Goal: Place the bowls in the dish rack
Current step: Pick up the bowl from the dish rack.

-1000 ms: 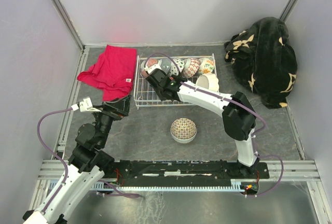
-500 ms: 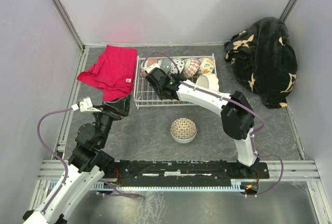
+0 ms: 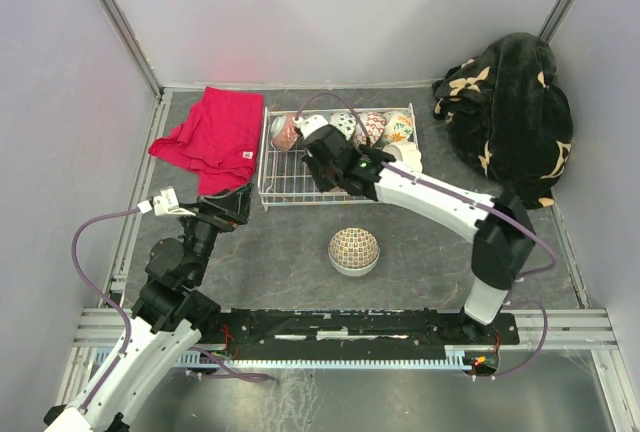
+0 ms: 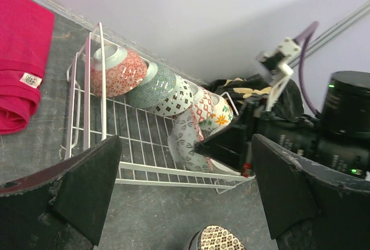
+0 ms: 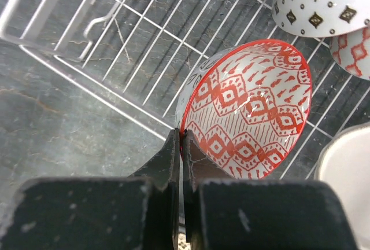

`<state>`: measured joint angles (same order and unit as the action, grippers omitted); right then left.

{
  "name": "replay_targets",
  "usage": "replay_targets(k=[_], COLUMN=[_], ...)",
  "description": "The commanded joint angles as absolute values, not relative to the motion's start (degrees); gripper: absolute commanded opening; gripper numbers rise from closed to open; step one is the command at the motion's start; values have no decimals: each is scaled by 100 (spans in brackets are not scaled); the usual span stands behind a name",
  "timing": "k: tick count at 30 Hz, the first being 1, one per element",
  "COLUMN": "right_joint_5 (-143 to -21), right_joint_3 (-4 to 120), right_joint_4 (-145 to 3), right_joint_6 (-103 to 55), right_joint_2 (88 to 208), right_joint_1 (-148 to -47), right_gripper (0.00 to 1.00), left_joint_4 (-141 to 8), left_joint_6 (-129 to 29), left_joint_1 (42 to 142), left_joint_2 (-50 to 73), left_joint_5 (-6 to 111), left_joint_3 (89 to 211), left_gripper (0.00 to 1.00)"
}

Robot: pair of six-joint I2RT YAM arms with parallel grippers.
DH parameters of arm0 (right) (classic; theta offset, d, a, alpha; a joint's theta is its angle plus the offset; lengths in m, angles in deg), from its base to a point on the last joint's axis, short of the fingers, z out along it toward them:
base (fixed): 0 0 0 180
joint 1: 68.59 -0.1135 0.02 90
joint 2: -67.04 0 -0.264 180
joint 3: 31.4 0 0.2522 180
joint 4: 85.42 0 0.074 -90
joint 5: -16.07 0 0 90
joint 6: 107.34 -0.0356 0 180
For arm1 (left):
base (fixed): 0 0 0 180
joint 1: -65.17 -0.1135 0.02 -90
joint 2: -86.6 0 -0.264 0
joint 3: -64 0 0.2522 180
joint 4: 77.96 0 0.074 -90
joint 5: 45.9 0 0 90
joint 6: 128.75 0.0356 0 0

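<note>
The white wire dish rack stands at the back middle with several patterned bowls leaning in a row along its far side, from a red lattice one to an orange floral one. My right gripper is shut on the rim of a bowl with a red diamond pattern inside, held on edge low over the rack's wires. That bowl's grey leaf-patterned outside shows in the left wrist view. A brown mosaic bowl stands upright on the table in front of the rack. My left gripper is open and empty, at the left.
A plain white bowl leans at the rack's right end. A red cloth lies left of the rack. A black floral blanket is heaped at the back right. Grey walls close in the table.
My right gripper has moved right along the rack with the bowl, uncovering the red lattice bowl at the rack's left end. The right arm's elbow swung right. The left arm has not moved.
</note>
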<state>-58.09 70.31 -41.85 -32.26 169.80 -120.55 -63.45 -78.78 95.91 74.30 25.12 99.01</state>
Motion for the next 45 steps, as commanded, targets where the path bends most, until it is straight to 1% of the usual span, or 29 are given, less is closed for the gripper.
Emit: replay_targets(k=[1,9,12,18,24,27,35,45], right_joint_5=[-6465,-7952,-8377,-9126,-9724,-10009,-10335,-10366], right_joint_3=[6460,4916,4508,3686,2995,2752,2569,2465], right_joint_4=[-4808,-6238,-6713,-7786,-8850,-9410,-10066,-10162], right_joint_6=[-3679,-4464,-4749,-5402,-6108,-6410,-6836,-6916], right_joint_2=[16090,15095,14847,14519,14460,14505,14760,14914], right_joint_1=[-11907,-10885,-10567,-9996,-9524,-9334,-9174,-9123], right_gripper=[2,1,1,1,1,1,1,1], left_joint_4=[-6517,-6534,-6535,-6548,-6568,-6574,-6587,-6587], left_joint_6=[-7795,-7791,-7786,-7792,-7793,-7795,-7792,-7786], left_joint_1=[9611,9613,9617,9614,9614,9612,9611,9613], left_joint_2=[7460,7440,7430,7394,7355,7348,7324,7319], left_joint_5=[2551,2555,2549,2554,2553,2554,2555,2547], left_joint_3=[10050,10047,10042,10035,10026,10025,10015,10014], left_gripper=[99,99,99,99,99,99,99,99])
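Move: The right hand already grips the bowl by its rim over the front of the rack. The free stretch it heads for, just left of the cream bowl, lies about 10 cm right, 1 cm ahead and some 5 cm below; the cream bowl is about 18 cm right, level fore and aft. In the back row, the black-spotted bowl stands about 9 cm ahead and 6 right, the red-patterned bowl 9 ahead and 11 right. From the left hand that free stretch is roughly 10 cm ahead, 25 right. With the fingers staying shut on the rim, the right hand carries the bowl about 9 cm to the right along the front of the rack towards the cream bowl, most of it early on, rising some 2 to 3 cm at the start and ending about that much higher. Meanwhile the wrist rolls steadily, its left side coming up by some 55 degrees, swinging the bowl's base round to face left and its mouth towards the cream bowl. ##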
